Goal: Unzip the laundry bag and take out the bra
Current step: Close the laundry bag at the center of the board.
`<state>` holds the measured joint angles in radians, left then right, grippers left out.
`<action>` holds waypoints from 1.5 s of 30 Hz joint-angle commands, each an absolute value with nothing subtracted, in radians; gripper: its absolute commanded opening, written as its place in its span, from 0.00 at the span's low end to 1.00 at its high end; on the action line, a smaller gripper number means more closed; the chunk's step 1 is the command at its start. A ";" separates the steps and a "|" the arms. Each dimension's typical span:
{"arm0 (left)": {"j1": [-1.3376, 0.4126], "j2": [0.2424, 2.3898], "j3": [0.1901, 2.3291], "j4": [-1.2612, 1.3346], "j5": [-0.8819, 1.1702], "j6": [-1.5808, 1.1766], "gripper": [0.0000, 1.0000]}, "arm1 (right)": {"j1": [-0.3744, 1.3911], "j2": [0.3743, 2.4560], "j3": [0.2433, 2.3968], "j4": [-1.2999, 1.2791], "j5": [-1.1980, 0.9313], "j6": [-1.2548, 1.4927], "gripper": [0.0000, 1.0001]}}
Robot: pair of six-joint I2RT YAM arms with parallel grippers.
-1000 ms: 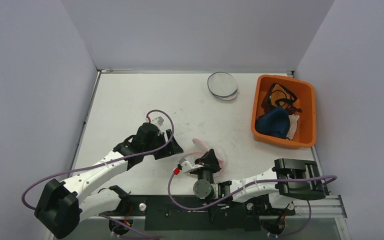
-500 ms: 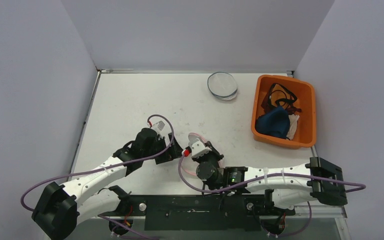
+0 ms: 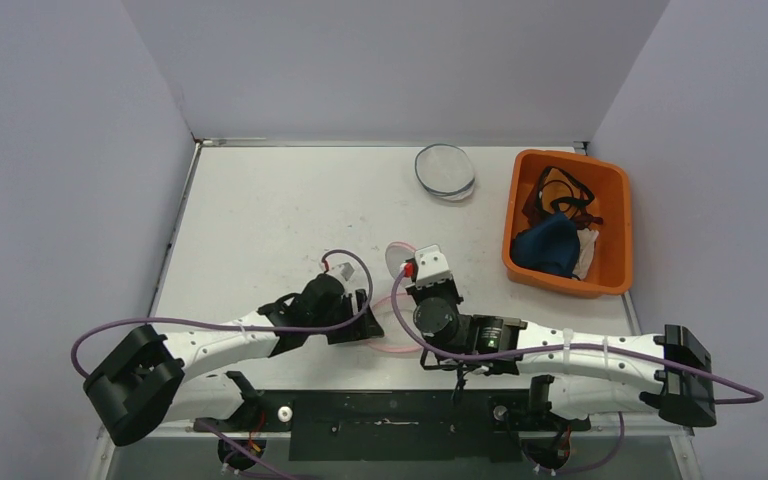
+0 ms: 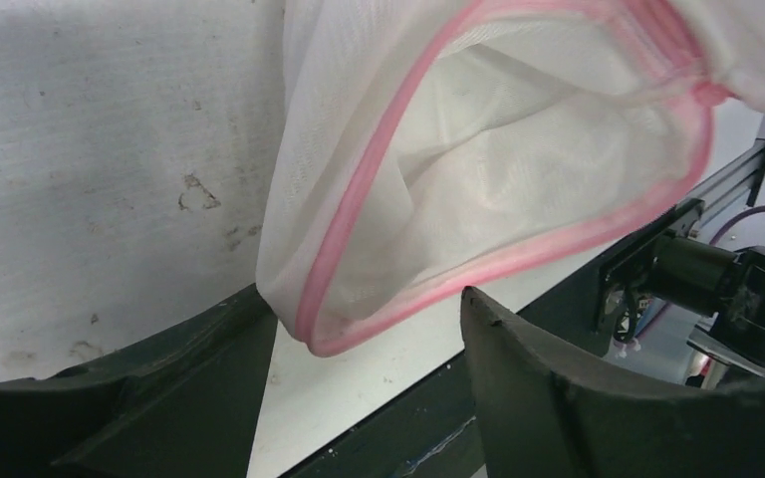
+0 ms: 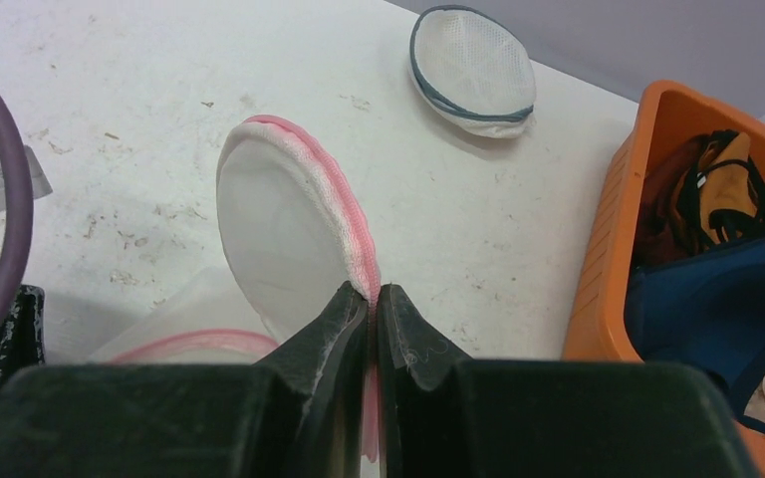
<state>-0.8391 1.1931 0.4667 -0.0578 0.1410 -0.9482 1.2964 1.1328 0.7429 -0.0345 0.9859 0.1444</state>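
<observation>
The laundry bag (image 5: pixel 281 231) is white mesh with a pink zipper edge. It lies near the table's front, between the two arms. My right gripper (image 5: pixel 374 289) is shut on the pink zipper strip, and the bag's rounded half stands up just beyond its fingers. My left gripper (image 4: pixel 364 299) is open, with the bag's (image 4: pixel 478 169) gaping, pink-rimmed lower end hanging between its fingers without being pinched. From above, the left gripper (image 3: pixel 362 322) sits left of the right gripper (image 3: pixel 408 272), with pink rim (image 3: pixel 396 252) showing. The bra is hidden.
An orange bin (image 3: pixel 615 200) at the back right holds dark blue, orange-black and white garments. A second round mesh bag with blue trim (image 3: pixel 445 170) lies at the back centre. The table's black front rail (image 4: pixel 647 259) is just in front of the left gripper.
My right gripper has moved away from the front edge, drawing the pink zipper edge with it. The left arm has swung right, toward the bag's near end.
</observation>
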 commanded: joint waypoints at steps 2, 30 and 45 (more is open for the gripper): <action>-0.854 1.255 0.487 0.043 0.074 -0.957 0.42 | 1.281 1.075 0.775 -0.064 0.958 0.221 0.05; -0.485 1.586 1.176 -0.539 0.336 -0.667 0.00 | 1.076 1.482 0.963 0.470 1.180 -0.577 0.05; -0.486 1.651 1.134 -0.427 0.371 -0.683 0.00 | 1.047 1.467 0.929 0.201 0.889 -0.235 0.08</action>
<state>-0.4896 1.6379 1.1423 -0.5045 0.3439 -0.6765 1.0477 1.5658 0.8921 0.3397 1.0817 -0.4171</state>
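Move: The corner of the laundry bag's pink rim sits between the left hand's open fingers, about 1 cm ahead, 1 cm right and 2 cm below. The right hand already grips the edge of the lid, whose middle is some 4 cm ahead, 4 cm left and 1 cm lower; the board centre lies about 10 cm ahead of this hand, 8 cm left, 20 cm down. The blue-rimmed bag is 28 cm ahead, 6 cm right and 17 cm below it. Dipping slightly, the left hand shuts its fingers on the rim corner and pinches it. Then both hands swing the laundry bag forward in one arc towards the board centre, up steeply and back down, the left ending about 14 cm farther out and 5 cm higher, the right about 10 cm farther out. The right keeps its pinch on the lid edge, rolling its left side down almost 30 degrees and turning somewhat clockwise. ##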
